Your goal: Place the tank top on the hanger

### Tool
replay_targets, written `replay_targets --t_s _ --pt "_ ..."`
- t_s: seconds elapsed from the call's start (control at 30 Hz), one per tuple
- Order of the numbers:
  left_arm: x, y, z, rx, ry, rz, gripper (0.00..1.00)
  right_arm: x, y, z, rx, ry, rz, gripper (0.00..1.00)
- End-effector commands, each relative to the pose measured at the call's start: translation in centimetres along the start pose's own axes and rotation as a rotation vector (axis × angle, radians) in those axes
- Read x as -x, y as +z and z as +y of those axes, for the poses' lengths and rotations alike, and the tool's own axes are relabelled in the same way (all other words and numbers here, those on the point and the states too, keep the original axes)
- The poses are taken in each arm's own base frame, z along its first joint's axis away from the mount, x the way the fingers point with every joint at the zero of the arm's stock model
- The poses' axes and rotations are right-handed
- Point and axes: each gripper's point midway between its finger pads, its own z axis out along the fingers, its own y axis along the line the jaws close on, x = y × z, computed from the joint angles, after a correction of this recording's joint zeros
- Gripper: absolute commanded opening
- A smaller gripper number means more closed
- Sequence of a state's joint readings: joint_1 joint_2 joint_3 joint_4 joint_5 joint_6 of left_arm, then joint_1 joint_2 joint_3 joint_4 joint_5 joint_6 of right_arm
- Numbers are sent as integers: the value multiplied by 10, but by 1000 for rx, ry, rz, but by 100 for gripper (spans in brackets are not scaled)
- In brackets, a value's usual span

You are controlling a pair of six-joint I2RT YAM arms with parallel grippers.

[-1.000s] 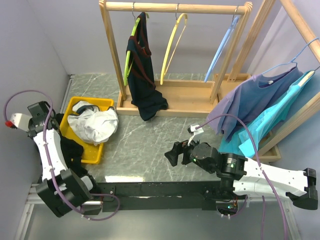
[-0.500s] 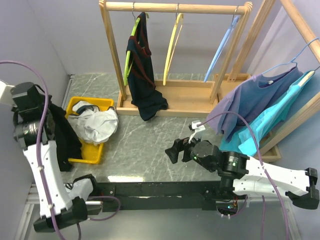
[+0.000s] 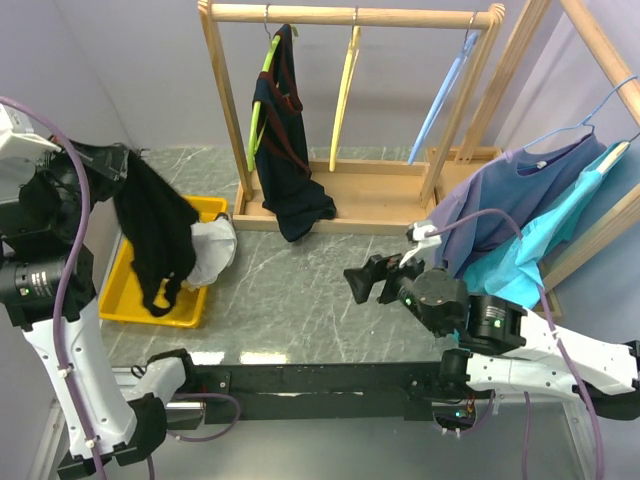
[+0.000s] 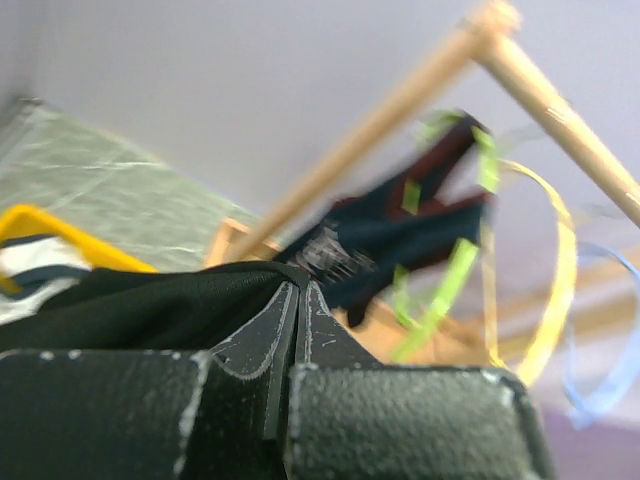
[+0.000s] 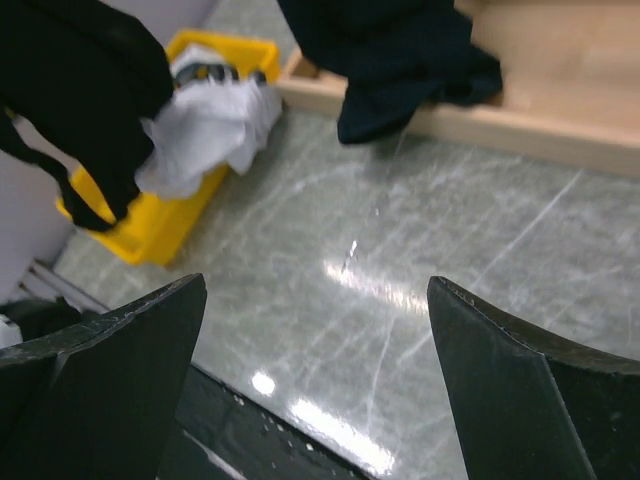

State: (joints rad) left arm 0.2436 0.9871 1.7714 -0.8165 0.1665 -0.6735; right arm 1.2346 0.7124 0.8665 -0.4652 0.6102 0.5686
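The black tank top (image 3: 155,235) hangs from my left gripper (image 3: 118,165), raised over the yellow bin, with its straps dangling low. In the left wrist view the jaws (image 4: 298,285) are pressed together on a fold of the black fabric (image 4: 130,310). The yellow hanger (image 3: 345,95) hangs bare from the wooden rail at the back and shows blurred at the right of the left wrist view (image 4: 555,290). My right gripper (image 3: 362,283) stands open above the table's middle, nothing between its fingers (image 5: 315,285). The hanging tank top (image 5: 80,90) sits at its upper left.
A yellow bin (image 3: 125,295) holds a white cloth (image 3: 210,250). On the wooden rack (image 3: 350,15), a navy garment (image 3: 285,160) hangs on a lime-green hanger (image 3: 258,120), and a light-blue hanger (image 3: 440,100) hangs at the right. Purple (image 3: 510,200) and teal (image 3: 540,240) garments hang on a second rack.
My left arm has lifted the tank top from beside the bin, up and to the right, so it hangs over the bin. The right gripper has shifted slightly right and farther back.
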Motion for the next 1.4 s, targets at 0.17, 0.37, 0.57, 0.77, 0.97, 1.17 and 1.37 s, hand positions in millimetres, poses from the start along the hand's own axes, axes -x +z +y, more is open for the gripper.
replay_targets --t_s 0.17,0.37,0.57,0.77,0.97,1.17,1.37 --pt "4 -34 -105 -504 45 111 1 72 -16 -5 -82 -12 -160 100" --pt "-24 -28 -120 -603 -2 228 1 81 -21 -6 -91 1 -181 100" --pt "-120 -6 -111 -556 20 423 1 79 -21 -7 -98 12 -171 100" --pt "-252 -14 -108 -545 35 655 1 54 -20 -16 -101 39 -123 100" --pt "-380 -11 -120 -497 131 870 1 -14 -2 -24 -103 74 17 100" --pt "-441 34 -144 -483 222 949 11 -96 16 -1 12 149 223 98" --pt "-458 53 -114 -339 344 949 74 -139 28 52 96 128 319 96"
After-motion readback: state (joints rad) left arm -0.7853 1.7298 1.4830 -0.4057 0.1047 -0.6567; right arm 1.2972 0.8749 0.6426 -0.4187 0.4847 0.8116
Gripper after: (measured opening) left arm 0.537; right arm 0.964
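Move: Below the left hand, the black tank top hangs from its shut fingers; the bare stretch of table it is bound for lies about 31 cm right, level fore and aft, some 48 cm down. The yellow basket is roughly 5 cm ahead and 2 cm left, on the table; the wooden rack's base is 21 cm ahead and 36 cm right. From the right hand, the hanging tank top is some 39 cm left and 9 cm ahead, its middle 5 cm higher. Sweeping about 38 cm to the right, the left hand carries the tank top off from over the basket, first rising some 5 cm, then dropping to end about 31 cm lower. It turns some 55 degrees clockwise, tips down, reaches forward at the last and opens about halfway to let go of the cloth. The right hand, still wide open, rises a little, then sinks to roughly 13 cm below its start, tipping down beside the cloth. ##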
